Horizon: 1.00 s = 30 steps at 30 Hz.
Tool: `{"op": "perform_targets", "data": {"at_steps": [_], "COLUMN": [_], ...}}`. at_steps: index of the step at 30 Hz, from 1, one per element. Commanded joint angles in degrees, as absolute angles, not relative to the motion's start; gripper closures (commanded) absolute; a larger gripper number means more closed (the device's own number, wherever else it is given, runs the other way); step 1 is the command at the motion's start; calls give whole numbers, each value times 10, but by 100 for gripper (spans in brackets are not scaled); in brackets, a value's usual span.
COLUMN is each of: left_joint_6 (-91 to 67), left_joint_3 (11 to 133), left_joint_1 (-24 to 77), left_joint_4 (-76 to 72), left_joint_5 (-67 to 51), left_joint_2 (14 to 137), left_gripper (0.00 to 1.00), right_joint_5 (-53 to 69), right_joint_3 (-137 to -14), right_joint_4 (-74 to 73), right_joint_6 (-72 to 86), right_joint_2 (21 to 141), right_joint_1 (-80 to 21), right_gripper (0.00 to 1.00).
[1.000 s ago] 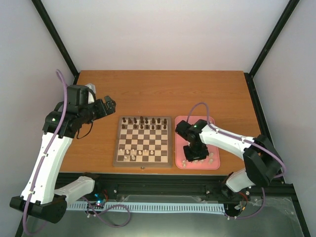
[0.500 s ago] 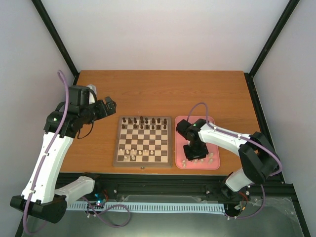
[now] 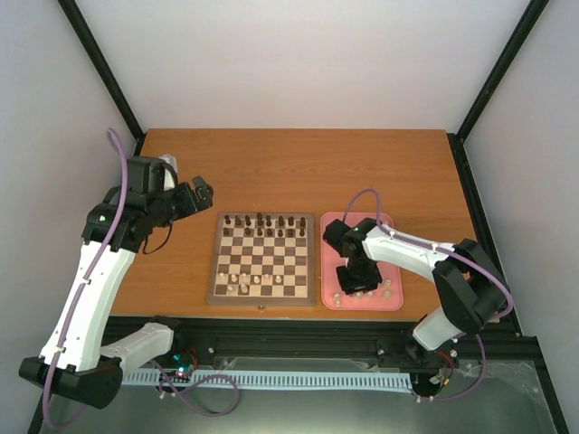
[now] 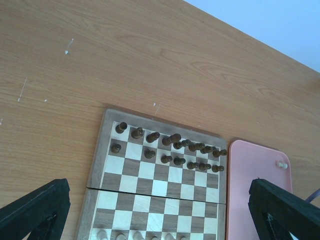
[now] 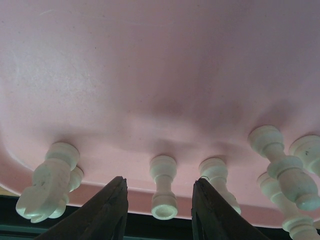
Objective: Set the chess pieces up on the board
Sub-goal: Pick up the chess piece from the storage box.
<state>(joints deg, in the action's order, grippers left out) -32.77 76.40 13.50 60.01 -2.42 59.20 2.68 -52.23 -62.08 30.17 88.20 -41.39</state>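
The board (image 3: 262, 258) lies mid-table, with dark chessmen (image 3: 262, 221) along its far rows and a few cream chess pieces (image 3: 258, 282) near its front edge. More cream pieces (image 3: 384, 289) stand in the pink tray (image 3: 328, 276) to its right. My right gripper (image 3: 355, 280) reaches down into the tray. In the right wrist view it (image 5: 160, 210) is open, with a small cream piece (image 5: 164, 192) upright between the fingers and touched by neither. The right finger (image 5: 212, 210) overlaps a neighbouring piece (image 5: 217, 172). My left gripper (image 3: 201, 192) hangs open left of the board, holding nothing.
In the left wrist view the board (image 4: 160, 175) fills the lower middle, with the tray (image 4: 255, 165) and one cream piece (image 4: 282, 164) beside it. A knight-shaped piece (image 5: 45, 187) and taller pieces (image 5: 282, 165) flank the right gripper. The tray's near rim is close below.
The right arm's elbow has shifted slightly left while its gripper stays low over the tray's front. The left arm has not moved.
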Motion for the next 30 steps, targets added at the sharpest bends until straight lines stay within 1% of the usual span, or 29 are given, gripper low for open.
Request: {"op": "perform_targets", "data": {"at_steps": [1,14,19,21,24,30], "left_joint_6": [-329,-328,-327,-327,-328,-326], "left_joint_3": [763,760,756,753,753,763], "left_joint_1": [131,131,131,131,131,131], "left_joint_4": [592,588,591,592,592,595], "left_joint_5": [-19,-22,-19,-20,-21,-20], "left_joint_2": [593,597,593,592,592,591], "left_gripper": [0,0,0,0,0,0], "right_joint_5": [33,38,34,26,16,-23], "right_joint_3": [-511,-503,-505,-512,-525,-591], "right_joint_4": [-611,-608,-613,-619,-629,-681], "right_joint_6": [296,297,299,299,298,295], "right_joint_2": [890,889,886,885,883,875], "right_joint_1": [-410,-410,-410,-410,-410,-410], "right_gripper": [64,74,80,82,89,90]}}
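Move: The chess piece to be picked stands upright in the pink storage box between the right hand's open fingers, about 1 cm back from it and 1 cm below. A slim white piece stands some 3 cm to the right of it, a white knight about 5 cm to its left, and a tall white piece 5 cm to its right and 1 cm farther out. From the left hand it lies roughly 30 cm right, 13 cm back and 27 cm below. Right hand settles down and back 1 cm, pinches the chess piece, then rises about 1 cm and forward. ##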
